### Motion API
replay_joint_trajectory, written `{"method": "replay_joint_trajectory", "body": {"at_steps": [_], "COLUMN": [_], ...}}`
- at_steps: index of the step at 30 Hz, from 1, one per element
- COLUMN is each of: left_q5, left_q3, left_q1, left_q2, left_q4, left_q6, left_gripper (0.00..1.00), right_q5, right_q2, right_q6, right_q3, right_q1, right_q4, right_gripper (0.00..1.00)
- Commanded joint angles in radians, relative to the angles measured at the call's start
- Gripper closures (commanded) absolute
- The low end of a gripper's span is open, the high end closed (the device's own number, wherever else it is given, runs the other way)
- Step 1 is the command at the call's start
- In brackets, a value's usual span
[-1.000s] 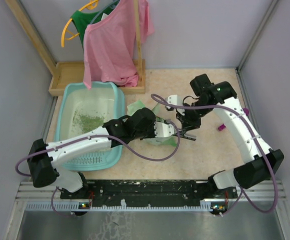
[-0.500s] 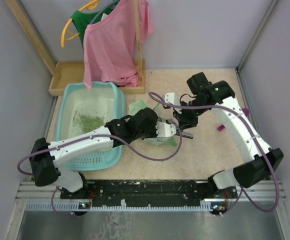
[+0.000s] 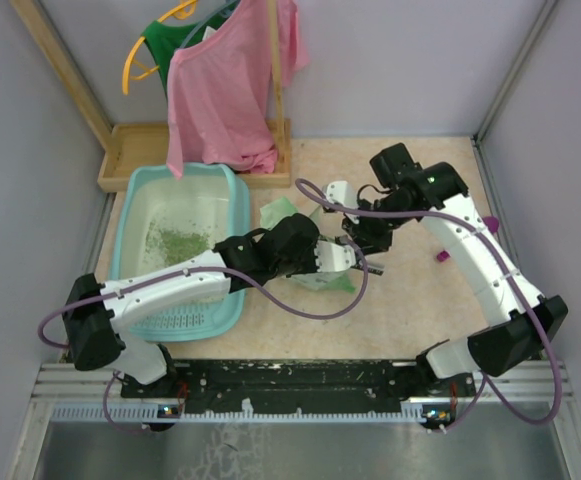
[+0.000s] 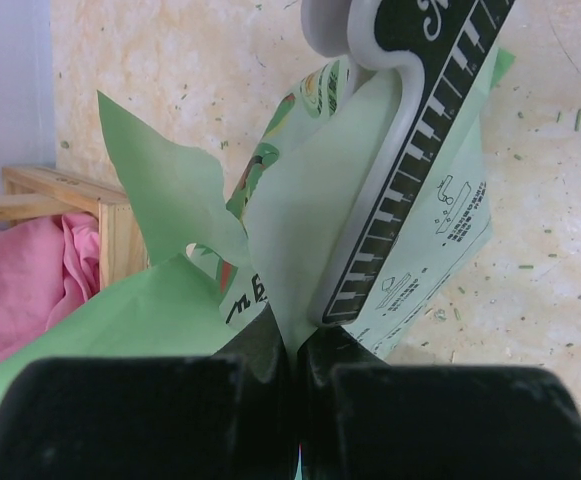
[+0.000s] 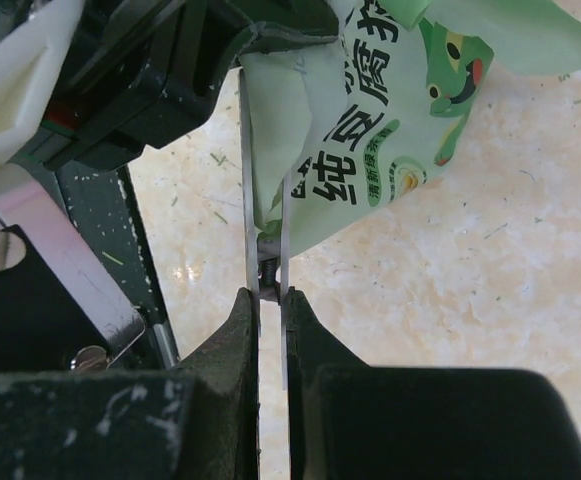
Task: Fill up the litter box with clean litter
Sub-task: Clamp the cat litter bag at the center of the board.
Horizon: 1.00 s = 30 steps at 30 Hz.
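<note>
The light-teal litter box (image 3: 132, 205) stands at the left, with a small olive-green heap of clean litter (image 3: 176, 242) on its whitish base. My left gripper (image 3: 346, 258) is shut on a fold of the pale green printed bag (image 4: 300, 215), which hangs mid-table (image 3: 315, 281). A white and black clip (image 4: 410, 150) clamps the bag's edge. My right gripper (image 3: 356, 238) is right beside the left one. In the right wrist view it (image 5: 270, 298) is shut on two thin metal strips (image 5: 283, 230) of a clip at the bag's (image 5: 370, 130) edge.
A wooden tray (image 3: 130, 150) lies behind the litter box, and a pink shirt (image 3: 225, 90) on a hanger hangs over it. A magenta scoop (image 3: 442, 257) lies under the right arm. Stray granules dot the beige floor. Grey walls close in both sides.
My right gripper has moved left and a little up, closing in on the bag and the left gripper. The left gripper keeps its hold on the bag.
</note>
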State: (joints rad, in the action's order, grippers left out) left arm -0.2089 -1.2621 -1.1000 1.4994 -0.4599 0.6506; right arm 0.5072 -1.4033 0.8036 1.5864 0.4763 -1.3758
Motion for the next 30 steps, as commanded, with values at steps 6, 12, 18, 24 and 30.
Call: {"method": "replay_joint_trajectory", "body": {"at_steps": [6,12,18,24,30], "left_q5": [0.014,0.035,0.025,0.111,0.128], "left_q3": [-0.08,-0.042,0.056,0.134,0.135], "left_q1": [-0.041,-0.04,0.016,0.156,0.182], "left_q2": [-0.035,-0.081,-0.156,-0.193,-0.194], "left_q4": [0.173,0.145,0.115,0.107,0.131], "left_q6": [-0.038,-0.029,0.012,0.032,0.035], "left_gripper": [0.78,0.0,0.0,0.0,0.0], "right_q5": [-0.022,-0.025,-0.015,-0.005,0.009], "right_q2": [-0.006,0.016,0.026,0.021,0.012], "right_q6": [-0.039,-0.041,-0.044,-0.047,-0.063], "right_q3": [0.071,0.034,0.018,0.018,0.015], "right_q1": [0.022,0.022,0.022,0.022,0.022], "right_q4": [0.136,0.136,0.143,0.144,0.155], "right_gripper": [1.0,1.0,1.0,1.0,1.0]}}
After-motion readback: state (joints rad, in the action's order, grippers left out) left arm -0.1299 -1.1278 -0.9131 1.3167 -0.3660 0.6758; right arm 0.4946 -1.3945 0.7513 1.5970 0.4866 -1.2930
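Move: The left hand still pinches the bag's film beside the clip; the bag's loose far-left corner lies about 7 cm ahead of it, 8 cm to its left and 5 cm lower. The clip's middle is some 6 cm right and 2 cm back. The litter box's middle is roughly 28 cm left, 3 cm back and 12 cm below. From the right hand, which holds the clip, that corner lies about 8 cm ahead, 16 cm left and 5 cm down. Left hand releases the bag, rises about 4 cm, then goes left and forward towards the bag's loose corner. ##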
